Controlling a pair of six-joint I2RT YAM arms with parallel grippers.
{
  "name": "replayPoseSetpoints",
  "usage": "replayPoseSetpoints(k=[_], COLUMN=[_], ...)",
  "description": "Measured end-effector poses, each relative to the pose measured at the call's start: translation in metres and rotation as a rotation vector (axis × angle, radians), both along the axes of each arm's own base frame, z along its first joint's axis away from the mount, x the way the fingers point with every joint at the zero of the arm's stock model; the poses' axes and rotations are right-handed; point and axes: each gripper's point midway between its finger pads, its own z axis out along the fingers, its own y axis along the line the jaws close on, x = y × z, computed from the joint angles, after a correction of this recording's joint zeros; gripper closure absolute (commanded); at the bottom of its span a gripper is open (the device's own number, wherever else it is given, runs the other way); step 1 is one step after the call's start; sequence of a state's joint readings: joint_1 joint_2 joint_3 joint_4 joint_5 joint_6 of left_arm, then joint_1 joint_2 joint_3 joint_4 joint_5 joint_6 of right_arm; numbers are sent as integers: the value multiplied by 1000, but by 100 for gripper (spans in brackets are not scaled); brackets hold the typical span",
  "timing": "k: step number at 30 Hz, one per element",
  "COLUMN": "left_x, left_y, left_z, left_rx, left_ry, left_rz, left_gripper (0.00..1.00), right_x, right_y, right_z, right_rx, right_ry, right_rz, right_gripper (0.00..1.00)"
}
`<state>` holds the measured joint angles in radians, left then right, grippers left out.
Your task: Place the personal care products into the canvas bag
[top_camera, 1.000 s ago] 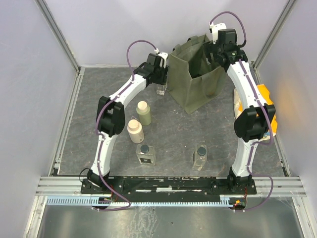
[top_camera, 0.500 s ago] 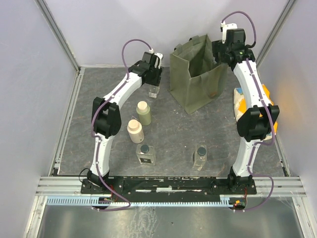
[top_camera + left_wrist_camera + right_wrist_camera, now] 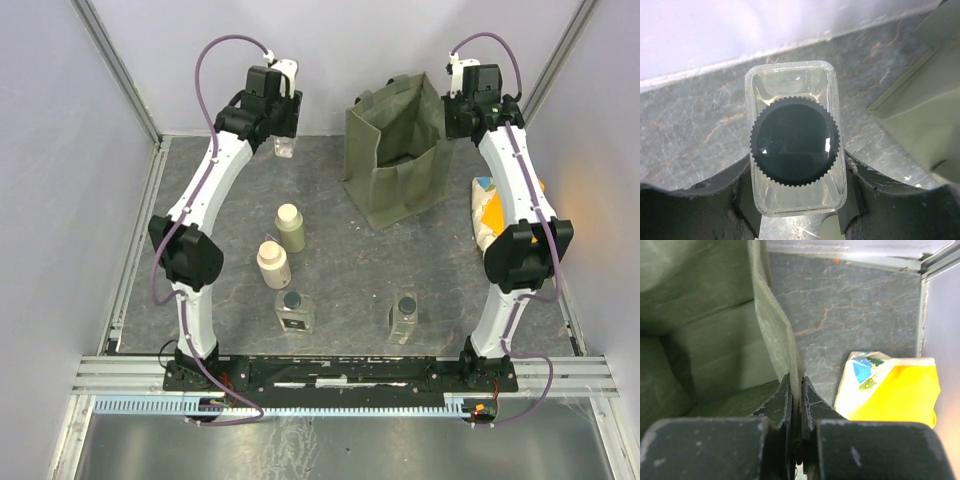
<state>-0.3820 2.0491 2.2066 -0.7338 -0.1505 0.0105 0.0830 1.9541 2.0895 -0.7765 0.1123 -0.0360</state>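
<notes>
My left gripper (image 3: 283, 140) (image 3: 799, 194) is shut on a clear square bottle (image 3: 285, 148) (image 3: 795, 145) with a dark ribbed cap, held above the floor at the back left, left of the canvas bag (image 3: 400, 170). My right gripper (image 3: 463, 122) (image 3: 796, 395) is shut on the bag's right rim (image 3: 772, 325), and the bag's inside (image 3: 695, 345) shows to its left. On the floor stand an olive-green bottle (image 3: 291, 228), a cream bottle (image 3: 273, 264) and two clear square bottles (image 3: 294, 311) (image 3: 404, 317).
An orange and cream packet (image 3: 505, 205) (image 3: 890, 390) lies against the right wall beside the bag. Pale walls enclose the grey floor on three sides, with a metal rail (image 3: 340, 372) along the near edge.
The left arm has lifted the clear bottle off the floor and carried it back and to the left. The right gripper has closed on the bag's right rim.
</notes>
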Motion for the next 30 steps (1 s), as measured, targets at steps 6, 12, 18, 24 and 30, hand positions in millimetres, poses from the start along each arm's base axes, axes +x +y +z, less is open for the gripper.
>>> replayPoseSetpoints(k=[6, 12, 18, 24, 30], left_x=[-9, -21, -38, -51, -64], left_y=[-13, -22, -35, -71, -109], left_z=[60, 112, 153, 183, 189], left_rx=[-82, -151, -232, -335, -417], left_ry=[-114, -215, -300, -376, -380], left_rz=[-67, -131, -220, -336, -442], left_gripper=[97, 97, 97, 97, 97], right_x=[-28, -46, -58, -62, -68], right_y=[12, 33, 52, 70, 92], right_z=[-1, -4, -7, -8, -9], right_rx=[40, 68, 105, 140, 185], right_ry=[37, 56, 55, 48, 39], right_rz=[28, 54, 79, 99, 124], right_gripper=[100, 100, 100, 100, 100])
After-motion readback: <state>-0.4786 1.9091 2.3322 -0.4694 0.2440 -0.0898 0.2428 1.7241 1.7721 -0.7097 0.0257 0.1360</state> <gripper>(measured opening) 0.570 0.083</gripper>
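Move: The left hand holds the clear dark-capped bottle high. From that hand the bag's mouth lies some 25 cm to the right, about level with it both forward and in height. The green bottle stands roughly 12 cm back and 2 cm right of it, 20 cm lower. The right hand already pinches the bag's right rim, the bag's mouth about 10 cm to its left and straight across; the yellow packet lies 6 cm back, 12 cm right, 25 cm below. Upward first, the left hand lifts the clear bottle about 19 cm while easing back, then swings right towards the bag, its fingers tipping up and turning clockwise some 25 degrees so the bottle slants. The right hand keeps its pinch on the rim and draws it back, then increasingly left towards the bottle, about 11 cm in all. ##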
